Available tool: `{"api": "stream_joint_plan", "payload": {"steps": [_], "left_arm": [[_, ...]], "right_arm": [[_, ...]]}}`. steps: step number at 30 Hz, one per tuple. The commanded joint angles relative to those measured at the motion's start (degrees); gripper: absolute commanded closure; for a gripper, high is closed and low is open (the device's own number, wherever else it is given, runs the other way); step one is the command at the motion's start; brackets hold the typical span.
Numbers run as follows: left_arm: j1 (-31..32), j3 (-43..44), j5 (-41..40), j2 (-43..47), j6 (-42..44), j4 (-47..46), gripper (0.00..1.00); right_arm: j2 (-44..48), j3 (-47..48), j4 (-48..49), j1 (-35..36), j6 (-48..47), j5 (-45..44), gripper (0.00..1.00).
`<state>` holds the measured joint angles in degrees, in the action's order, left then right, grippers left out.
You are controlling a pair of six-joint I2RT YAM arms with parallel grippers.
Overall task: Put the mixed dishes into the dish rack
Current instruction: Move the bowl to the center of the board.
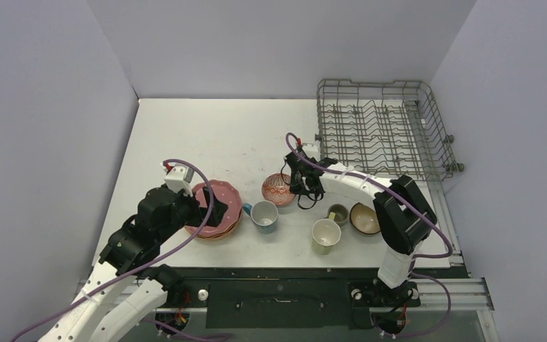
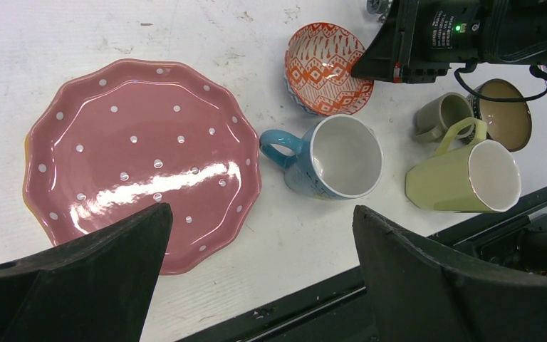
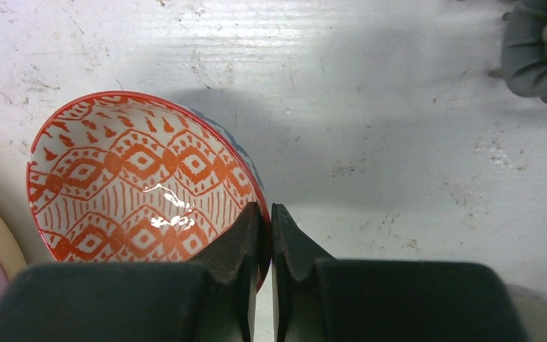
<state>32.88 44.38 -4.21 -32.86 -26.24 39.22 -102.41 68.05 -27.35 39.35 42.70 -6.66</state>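
My right gripper [image 3: 265, 214] is shut on the right rim of a patterned bowl [image 3: 135, 185], orange-red and white inside, that sits mid-table [image 1: 278, 189]. One finger is inside the bowl and the other outside. My left gripper [image 2: 260, 214] hangs open and empty over the front edge of the pink white-dotted scalloped plate [image 2: 135, 157], which tops a stack of plates [image 1: 221, 196]. Beside them stand a light-blue mug [image 2: 335, 157], a pale-yellow mug [image 2: 463, 178], a small olive mug [image 2: 441, 114] and a dark-brown bowl [image 2: 506, 114]. The grey wire dish rack [image 1: 381, 132] holds no dishes.
The rack fills the far right corner of the table, right of the right gripper [image 1: 300, 187]. The mugs and the brown bowl [image 1: 365, 218] crowd the near right, close to the black front rail [image 1: 278, 274]. Grey walls enclose the table on three sides.
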Motion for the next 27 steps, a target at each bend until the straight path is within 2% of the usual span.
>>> {"api": "stream_joint_plan", "payload": {"steps": [1, 12, 27], "left_arm": [[-0.28, 0.04, 0.03, -0.12, 0.93, -2.72, 0.04], [-0.41, 0.12, 0.20, -0.53, 0.93, -2.79, 0.04], [-0.97, 0.10, 0.47, -0.97, 1.01, -2.99, 0.04]], "right_arm": [[3.52, -2.05, -3.26, -0.96, -2.11, -3.53, 1.00], [9.17, -6.18, -6.03, -1.14, -5.79, -4.25, 1.00], [15.66, -13.75, -7.30, -0.23, -10.99, 0.22, 1.00]]}}
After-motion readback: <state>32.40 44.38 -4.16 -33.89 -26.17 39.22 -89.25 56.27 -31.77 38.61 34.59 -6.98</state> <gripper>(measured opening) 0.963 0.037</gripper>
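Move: The right hand already pinches the right rim of the red patterned bowl; the clear patch between the mugs, where the bowl is heading, lies about 7 cm back and 2 cm right of it, some 4 cm lower. Blue mug: 8 cm back, 9 cm left; small grey cup: 7 cm back, 15 cm right; green mug: 14 cm back, 11 cm right. From the left hand, that patch is roughly 4 cm ahead, 21 cm right and 15 cm below. Keeping its pinch on the bowl's right rim, the right hand carries the bowl right and back towards its base, about 5.5 cm right and 5 cm back, starting mostly rightward and then bending more backward, while staying low with less than a centimetre of rise. It brings the bowl away from the open board into the gap between the blue mug and the small cup and green mug, the wrist turning only some 5 degrees counter-clockwise and the fingers staying shut. ##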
